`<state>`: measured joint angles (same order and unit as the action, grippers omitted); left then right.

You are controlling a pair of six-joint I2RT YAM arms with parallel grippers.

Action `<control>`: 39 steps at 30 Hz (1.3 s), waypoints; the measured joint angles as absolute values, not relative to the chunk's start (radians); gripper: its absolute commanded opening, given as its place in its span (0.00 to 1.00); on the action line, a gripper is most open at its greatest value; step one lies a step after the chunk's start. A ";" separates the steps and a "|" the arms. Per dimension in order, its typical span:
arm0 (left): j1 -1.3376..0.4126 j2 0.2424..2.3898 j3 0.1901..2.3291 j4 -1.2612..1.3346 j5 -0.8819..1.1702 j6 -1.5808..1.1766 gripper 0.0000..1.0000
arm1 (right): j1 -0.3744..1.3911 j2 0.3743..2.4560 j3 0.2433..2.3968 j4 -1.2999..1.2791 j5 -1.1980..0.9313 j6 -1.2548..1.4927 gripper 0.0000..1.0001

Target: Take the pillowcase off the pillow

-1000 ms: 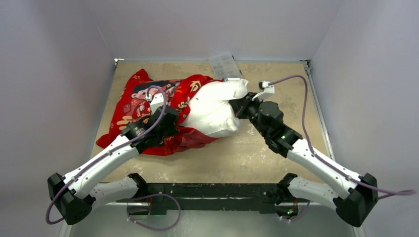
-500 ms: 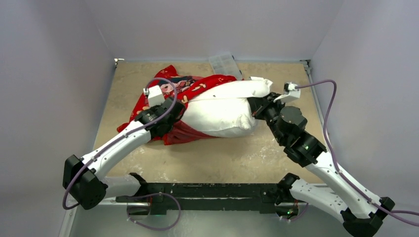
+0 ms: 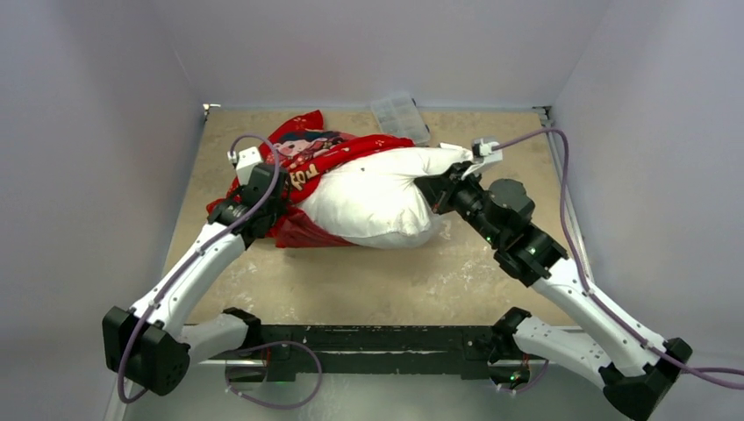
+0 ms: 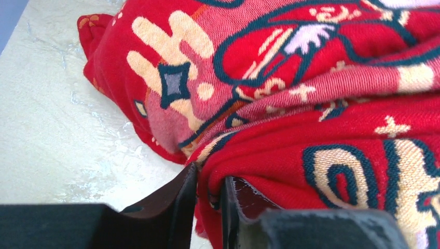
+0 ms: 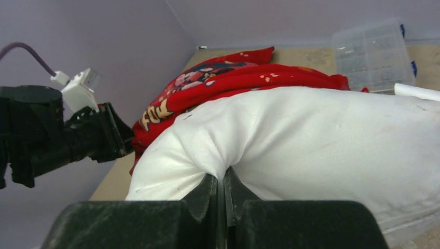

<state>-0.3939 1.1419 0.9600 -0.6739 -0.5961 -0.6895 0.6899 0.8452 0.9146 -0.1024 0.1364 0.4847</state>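
The red printed pillowcase (image 3: 307, 158) is bunched over the left end of the white pillow (image 3: 377, 197), most of which lies bare in the middle of the table. My left gripper (image 3: 274, 209) sits at the cover's near-left edge. In the left wrist view a fold of the pillowcase (image 4: 311, 104) fills the narrow gap between the jaws of that gripper (image 4: 209, 192). My right gripper (image 3: 432, 189) pinches the pillow's right end. The right wrist view shows it (image 5: 224, 181) shut on a tuck of pillow (image 5: 311, 140), with the pillowcase (image 5: 223, 78) behind.
A clear plastic compartment box (image 3: 399, 116) lies at the back edge, just behind the pillow, and shows again (image 5: 371, 54) in the right wrist view. Grey walls enclose the tan table (image 3: 351, 281) on three sides. The left arm's wrist (image 5: 52, 135) is at the far left.
The left gripper has drawn the pillowcase leftward and back, baring more pillow. The right gripper swung right with the pillow, then came back a little left.
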 measured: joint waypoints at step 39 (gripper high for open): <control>-0.373 0.972 1.112 -0.749 -0.273 -0.489 0.71 | 0.724 1.266 1.109 -0.194 0.075 0.426 0.99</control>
<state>-0.3733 0.9722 1.1122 -0.7490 -0.2726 -0.4892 0.7238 1.2663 1.1088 -0.1944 0.0746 0.4263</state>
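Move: My right hand still pinches the raised edge of the pillow, whose middle lies about 7 cm ahead, 9 cm left and 15 cm lower; the pillowcase's right-hand rim is some 18 cm ahead, 4 cm left and 24 cm below, and the clear box about 30 cm ahead, 3 cm left. From my left hand, which has a fold of the case between its loosening fingers, the pillowcase's bulk is some 14 cm ahead, 3 cm right; the pillow's middle is 18 cm right, 3 cm ahead. With my right hand I carry the pillow's edge left and down about 8 cm, open wide to let it go, rise some 11 cm, then reach forward and down again with open fingers over the pillow towards the pillowcase's rim. Meanwhile my left hand opens, draws back a little off the fold, then lifts about 8 cm, drifting right and turning clockwise some 20 degrees. ##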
